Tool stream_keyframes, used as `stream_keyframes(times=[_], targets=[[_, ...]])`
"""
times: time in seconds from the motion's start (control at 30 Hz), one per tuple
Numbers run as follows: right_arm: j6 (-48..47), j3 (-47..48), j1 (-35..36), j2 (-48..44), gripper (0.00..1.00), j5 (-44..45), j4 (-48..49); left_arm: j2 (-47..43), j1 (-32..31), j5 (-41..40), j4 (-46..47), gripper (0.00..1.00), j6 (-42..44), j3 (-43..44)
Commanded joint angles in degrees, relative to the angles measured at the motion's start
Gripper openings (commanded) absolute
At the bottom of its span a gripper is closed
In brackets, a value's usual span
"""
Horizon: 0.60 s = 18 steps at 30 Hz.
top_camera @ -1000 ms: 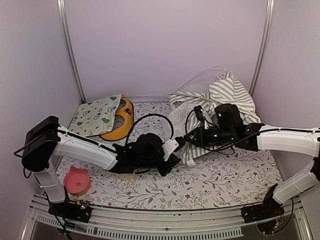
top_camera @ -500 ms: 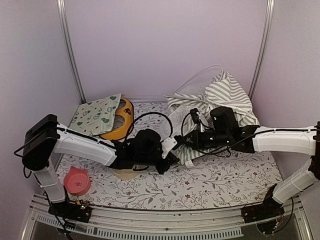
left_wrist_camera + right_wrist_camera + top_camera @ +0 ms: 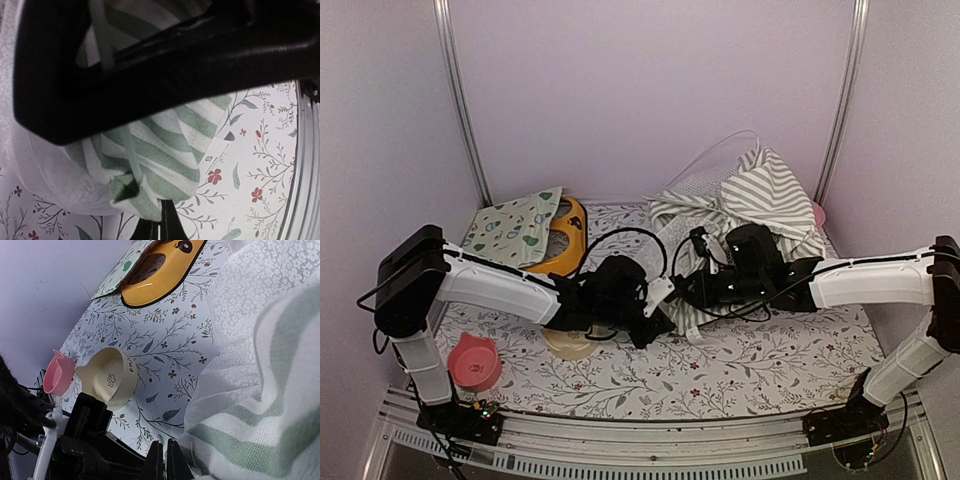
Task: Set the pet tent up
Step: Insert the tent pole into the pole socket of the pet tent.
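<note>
The pet tent (image 3: pixel 760 195) is a crumpled heap of grey-green and white striped fabric with white lace at the back right, and a thin white pole (image 3: pixel 720 150) arcs above it. My left gripper (image 3: pixel 658 312) is at the table's middle, shut on a striped corner of the tent (image 3: pixel 165 145) where a pole (image 3: pixel 127 150) enters the fabric. My right gripper (image 3: pixel 688 290) sits just right of the left one, shut at the tent's lower edge (image 3: pixel 270 390). Its fingers (image 3: pixel 165 460) are pressed together beside the striped hem. The right gripper's black body fills the top of the left wrist view.
A cream bowl (image 3: pixel 568 343) lies under my left arm, also in the right wrist view (image 3: pixel 107 375). A pink bowl (image 3: pixel 475 362) sits front left. A yellow dish (image 3: pixel 560 245) and a printed cream mat (image 3: pixel 510 230) lie back left. Purple walls enclose the floral tabletop.
My right gripper has moved left and a little nearer, dragging the tent's lower edge along. The tent heap has shifted left. The cream bowl now shows under my left arm.
</note>
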Motion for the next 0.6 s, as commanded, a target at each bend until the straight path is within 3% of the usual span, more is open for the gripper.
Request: stream_keyframes(times=[0.0,0.13,0.33,0.57], targets=[[-0.7,-4.2,-2.0,2.2,0.00,0.6,5.0,-0.5,2.4,1.4,5.0,0.05,-2.8,1.8],[2.1,-10.7,-6.1,2.1,0.00,-6.5,15.9,-0.7,2.4,1.9,5.4,0.22,-3.4,1.1],[0.5,-14.4,-7.8,4.4,0.00,-11.3,23.1,-4.0,3.2,0.8,5.4,0.28,-4.7,-1.5],[-1.6,-15.1,-9.0,2.4,0.02,-11.1,20.1,-10.3,8.3,-1.6,1.7,0.36,-4.1,-0.4]])
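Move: The pole socket at the striped fabric's corner is already between the left fingers, right at the hand point. The lace cloth lies about 9 cm ahead of it and a little left, slightly lower. The white label is some 7 cm to its right, level fore and aft and about 2 cm lower, and the cream bowl about 18 cm to its left, some 4 cm lower. From the right hand, which holds the striped fabric, the socket is roughly 5 cm back, 3 cm left and 6 cm down. Down about 7 cm and some 4 cm to its right goes the right hand, its fingers staying shut on the striped fabric, then it stops low over the table. Meanwhile the left fingers open about a third and let go of the socket corner; that hand eases forward, then lifts away, ending about 4.5 cm higher and 3 cm farther forward. ##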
